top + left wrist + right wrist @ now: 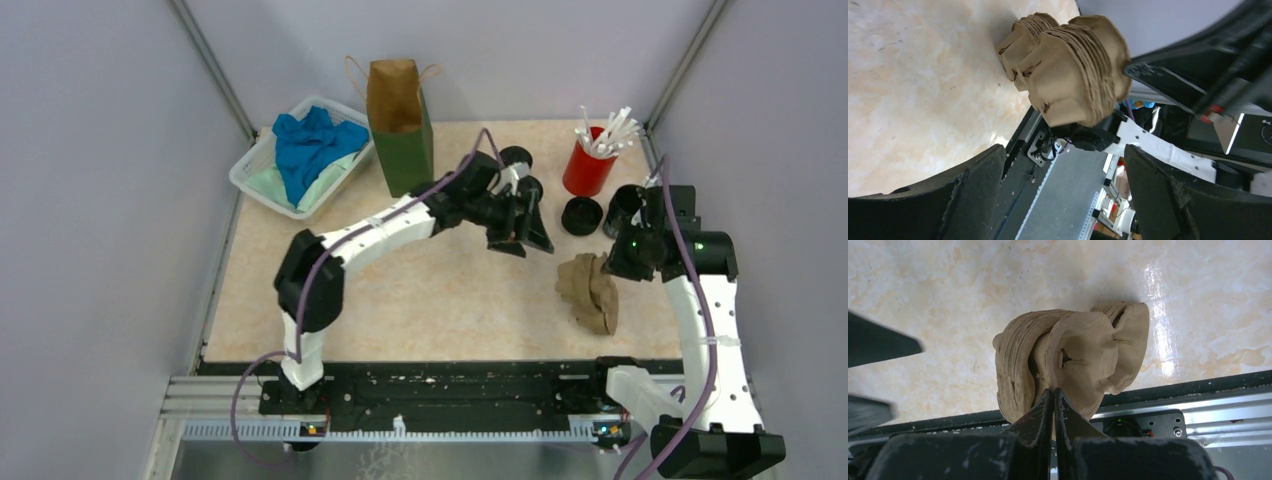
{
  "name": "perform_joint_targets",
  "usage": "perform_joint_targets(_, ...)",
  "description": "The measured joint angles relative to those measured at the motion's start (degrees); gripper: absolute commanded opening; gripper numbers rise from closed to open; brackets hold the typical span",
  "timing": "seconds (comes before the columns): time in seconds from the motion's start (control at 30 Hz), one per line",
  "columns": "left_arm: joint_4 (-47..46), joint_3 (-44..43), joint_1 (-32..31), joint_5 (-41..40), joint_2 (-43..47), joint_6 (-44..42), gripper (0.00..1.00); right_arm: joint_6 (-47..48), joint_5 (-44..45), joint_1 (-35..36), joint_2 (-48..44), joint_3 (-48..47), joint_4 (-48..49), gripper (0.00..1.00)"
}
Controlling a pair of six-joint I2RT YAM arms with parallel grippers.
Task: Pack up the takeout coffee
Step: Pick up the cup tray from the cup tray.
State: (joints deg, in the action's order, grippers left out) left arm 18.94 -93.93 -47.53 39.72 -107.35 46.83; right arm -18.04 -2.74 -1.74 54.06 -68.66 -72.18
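Observation:
Four small black takeout coffee cups show in the top view: two (516, 157) behind my left gripper, one (581, 215) in front of the red cup, and one (623, 207) beside my right wrist. The brown and green paper bag (400, 125) stands open at the back. My left gripper (522, 238) (1063, 155) hovers open and empty between the bag and the cups. A stack of tan pulp carriers (590, 290) (1073, 360) (1073, 65) lies on its side at the right. My right gripper (1054, 392) is shut, its tips pinching an edge of the stack.
A red cup of white sticks (590, 165) stands at the back right. A white basket (262, 185) with blue cloth sits at the back left. The black arm rail (450, 385) runs along the near edge. Grey walls close in both sides.

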Motion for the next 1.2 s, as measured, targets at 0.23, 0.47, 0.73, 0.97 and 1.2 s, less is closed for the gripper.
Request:
perform_joint_targets(0.23,-0.2,-7.1,-5.3,1.7,-11.8,0.0,0.98,-0.1,-1.7,0.9,2.9,-0.1,1.1,0.00)
perform_joint_targets(0.47,-1.9,-9.5,-6.5,3.1,-13.2,1.3,0.92,-0.2,-2.9,2.9,4.1,-0.1,2.3,0.00)
perform_joint_targets(0.73,1.2,-9.6,-5.7,0.2,-16.0,-1.5,0.78,-0.9,-2.5,3.4,5.7,-5.7,-0.6,0.00)
perform_joint_targets(0.97,4.1,-9.0,-3.8,-0.3,-20.8,-3.9,0.72,-2.1,-2.5,3.5,5.6,-7.6,-1.2,0.00)
perform_joint_targets(1.2,2.3,-10.0,-2.8,3.3,-24.5,-3.4,0.58,-3.0,-0.5,3.5,7.4,-12.2,-3.7,0.00)
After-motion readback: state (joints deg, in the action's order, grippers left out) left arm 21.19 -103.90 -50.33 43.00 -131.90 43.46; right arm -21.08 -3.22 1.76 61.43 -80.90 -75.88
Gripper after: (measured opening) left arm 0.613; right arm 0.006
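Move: The cup tray stack, tipped up with one rim still pinched in the right gripper, has its middle about 13 cm right, 4 cm back and 13 cm below the left hand. From the right hand it lies some 3 cm left, 2 cm back and 10 cm down. The black lids are about 15 cm right of the left hand and 14 cm ahead; the nearer capped cup is 2 cm right and 16 cm ahead. The open cup sits 9 cm right of the right hand and 18 cm ahead. Towards the left end of the tray stack the left hand swings right and down, slightly back, checks briefly, then sinks about 10 cm more while easing forward and partly closing its wide-open fingers around the stack's rims. The right hand keeps its pinch on the top tray's rim, eases a little forward and left, then lifts about 4 cm away from the rest. ##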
